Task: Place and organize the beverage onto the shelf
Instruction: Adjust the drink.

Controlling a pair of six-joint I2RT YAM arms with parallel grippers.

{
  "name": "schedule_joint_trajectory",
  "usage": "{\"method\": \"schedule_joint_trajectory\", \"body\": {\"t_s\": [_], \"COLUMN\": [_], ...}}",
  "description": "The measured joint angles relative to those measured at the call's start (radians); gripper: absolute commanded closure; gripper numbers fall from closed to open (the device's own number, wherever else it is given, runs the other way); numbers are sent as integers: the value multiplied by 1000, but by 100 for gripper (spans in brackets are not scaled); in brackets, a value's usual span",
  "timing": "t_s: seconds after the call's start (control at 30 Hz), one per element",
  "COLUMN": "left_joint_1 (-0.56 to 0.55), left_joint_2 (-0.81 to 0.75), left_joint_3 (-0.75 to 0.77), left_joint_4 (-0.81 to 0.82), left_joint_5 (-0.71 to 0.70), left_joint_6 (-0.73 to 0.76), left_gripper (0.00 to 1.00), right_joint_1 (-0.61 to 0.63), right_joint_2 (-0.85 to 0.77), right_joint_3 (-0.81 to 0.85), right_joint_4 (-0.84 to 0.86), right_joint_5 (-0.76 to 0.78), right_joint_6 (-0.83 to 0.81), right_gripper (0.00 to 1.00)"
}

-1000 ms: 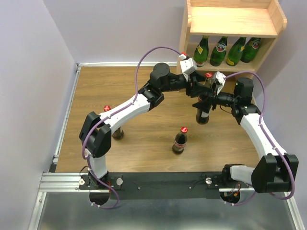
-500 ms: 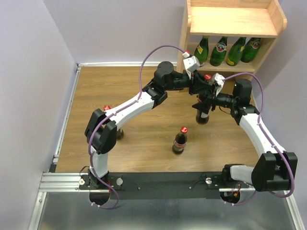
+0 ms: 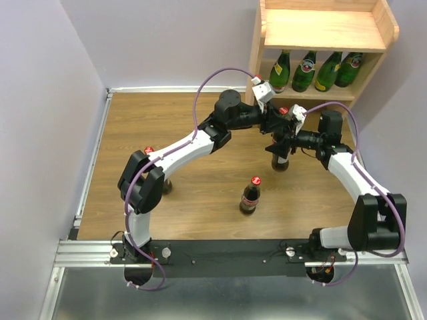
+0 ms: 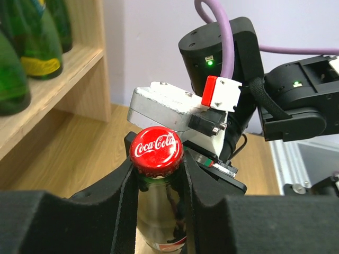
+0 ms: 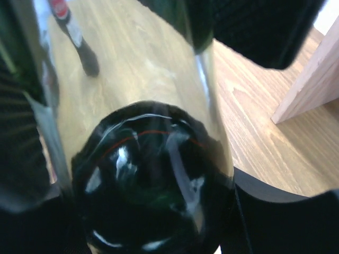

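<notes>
A dark cola bottle point(image 3: 281, 162) with a red cap point(image 4: 157, 150) is held upright above the wooden floor in front of the shelf point(image 3: 323, 30). Both grippers are on it. My left gripper point(image 3: 277, 119) is shut on its neck just under the cap, a black pad point(image 4: 119, 196) on each side. Lower down, my right gripper point(image 3: 285, 141) is closed around its body, which fills the right wrist view point(image 5: 153, 174). Several green bottles point(image 3: 303, 71) stand in a row on the shelf's lower tier. The top board holds nothing.
A second cola bottle point(image 3: 250, 195) stands alone mid-floor, also seen far off point(image 5: 74, 37). A third point(image 3: 160, 180) is half hidden behind my left arm's elbow. The shelf's side panel point(image 5: 312, 84) is close on the right. Purple walls bound the floor.
My left gripper slid onto the bottle's neck and closed on it. The right gripper kept its hold on the body, and its arm shifted slightly left.
</notes>
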Motion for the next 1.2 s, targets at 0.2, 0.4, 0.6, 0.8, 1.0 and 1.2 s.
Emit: {"method": "schedule_joint_trajectory", "body": {"t_s": [0.2,0.4,0.6,0.8,1.0,1.2], "left_joint_1": [-1,-6,-11,-13,-13,-13], "left_joint_2": [0,-1,-2,-2,-2,-2], "left_joint_3": [-36,-58,-65,-68,-72,-73], "left_joint_4": [0,2,-1,-6,-14,-26], "left_joint_5": [-54,-95,-135,-160,-176,-183], "left_joint_6": [39,75,116,148,162,176], "left_gripper": [100,100,100,100,100,100], "right_joint_1": [2,4,6,11,15,16], "right_joint_2": [60,103,138,173,201,218], "right_joint_3": [0,0,0,-3,-6,-8], "right_joint_4": [26,67,135,213,254,277], "right_joint_5": [-1,0,0,0,-2,-5], "right_joint_6": [-27,-37,-34,-19,-12,5], "right_gripper": [75,63,51,43,38,22]}}
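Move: Both hands already hold one Coca-Cola bottle, the left just below the cap, the right lower on the body. The patch of table it is going to lies some 3 cm ahead and 26 below the left hand, 4 ahead and 14 below the right. From the left hand, the nearest green bottle on the lower shelf is about 20 cm ahead and 4 right, 3 lower; another standing cola is 15 back, 9 left, 15 lower. Down and forward together, both arms carry the shared bottle about 4 cm lower and 3 to 4 cm towards the shelf, dropping quickest early and then easing off. The left keeps its pinch under the cap, its wrist turning some 10 degrees counter-clockwise; the right keeps hold of the body and goes slightly farther forward, swinging the bottle's base out under its neck. ##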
